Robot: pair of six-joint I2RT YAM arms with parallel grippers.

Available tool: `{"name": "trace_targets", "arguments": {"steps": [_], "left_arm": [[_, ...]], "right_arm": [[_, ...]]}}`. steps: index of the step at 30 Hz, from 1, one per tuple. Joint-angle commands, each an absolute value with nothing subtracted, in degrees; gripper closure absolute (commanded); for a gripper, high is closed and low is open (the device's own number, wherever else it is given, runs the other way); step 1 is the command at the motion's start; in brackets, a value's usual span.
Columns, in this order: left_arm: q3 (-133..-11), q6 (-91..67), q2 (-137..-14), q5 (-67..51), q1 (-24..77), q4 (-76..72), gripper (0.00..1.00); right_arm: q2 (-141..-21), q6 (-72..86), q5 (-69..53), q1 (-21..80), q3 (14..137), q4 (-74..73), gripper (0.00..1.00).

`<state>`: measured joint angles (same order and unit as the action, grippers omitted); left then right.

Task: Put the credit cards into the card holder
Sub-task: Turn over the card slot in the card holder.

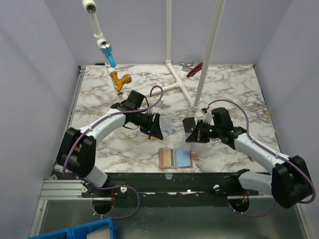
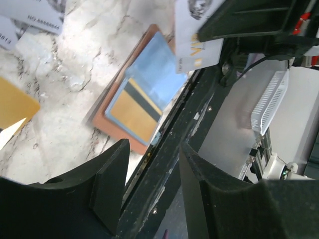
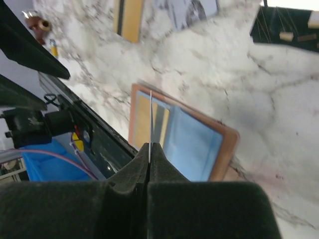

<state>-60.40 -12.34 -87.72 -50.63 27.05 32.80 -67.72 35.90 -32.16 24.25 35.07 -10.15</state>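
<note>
The tan card holder (image 1: 164, 158) lies open near the table's front edge, with a gold striped card (image 1: 172, 158) and a light blue card (image 1: 184, 158) on it. My right gripper (image 1: 191, 136) hovers just above it, shut on a pale silvery credit card (image 2: 192, 45), which is edge-on in the right wrist view (image 3: 150, 119). The holder (image 3: 227, 149) lies right below that card. My left gripper (image 2: 152, 174) is open and empty, up-left of the holder (image 2: 99, 119). More cards (image 1: 169, 124) lie loose beside it, among them another gold card (image 2: 15, 102).
A white pipe frame (image 1: 179, 82) stands at the back middle. A blue and orange pipe fitting (image 1: 118, 77) is at the back left, and a red-handled tool (image 1: 195, 68) lies at the far edge. A black rail (image 1: 174, 180) borders the front edge. A blue bin (image 1: 79, 231) sits below.
</note>
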Motion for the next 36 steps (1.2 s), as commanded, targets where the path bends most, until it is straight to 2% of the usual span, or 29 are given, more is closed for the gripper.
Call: {"name": "trace_targets", "arguments": {"steps": [1, 14, 19, 24, 30, 36], "left_arm": [[-59.3, -11.0, -89.1, -44.6, 26.8, 33.9, 0.54], [-50.9, -12.4, -94.7, -44.8, 30.2, 28.6, 0.51], [-52.8, -12.0, -100.2, -42.8, 31.5, 30.0, 0.51], [-52.3, -11.9, -100.6, -40.1, 33.0, 29.8, 0.5], [-54.0, -12.7, -102.0, -46.3, 35.1, 29.8, 0.49], [-59.6, -10.7, -107.2, -48.8, 36.0, 33.4, 0.55]], "right_arm": [[-65.3, 33.5, -29.7, 24.4, 32.7, -17.9, 0.99], [-63.8, 39.1, -24.4, 27.9, 27.6, -21.6, 0.99], [-63.3, 41.9, -23.1, 29.9, 24.9, -19.2, 0.99], [-63.8, 42.9, -21.6, 30.5, 23.4, -18.6, 0.99], [-65.7, 44.3, -21.6, 30.6, 21.7, -15.3, 0.99], [-67.6, 45.6, -21.1, 30.8, 20.7, -12.9, 0.99]]}}
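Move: The card slot with the tan cards, left flap of the open card holder, lies about 5 cm back, 4 cm to the right and 12 cm below the left hand; the gold card is some 9 cm ahead and 3 cm left of that hand. The holder's blue half, where the right hand takes its white card, is roughly 6 cm back, 2 cm left and 12 cm below the right hand. From there the slot is 9 cm left and 6 cm back, the black card 12 cm ahead, 1 cm right. The card slot's outer edge is met by the half-open left hand, which sinks about 10 cm while drawing back, tips some 20 degrees steeper, then slides right, its near finger catching under the near corner. The right hand, still pinching the white card, goes down and back about 8 cm each, slightly right, bringing the card's edge onto the blue half's right part. ##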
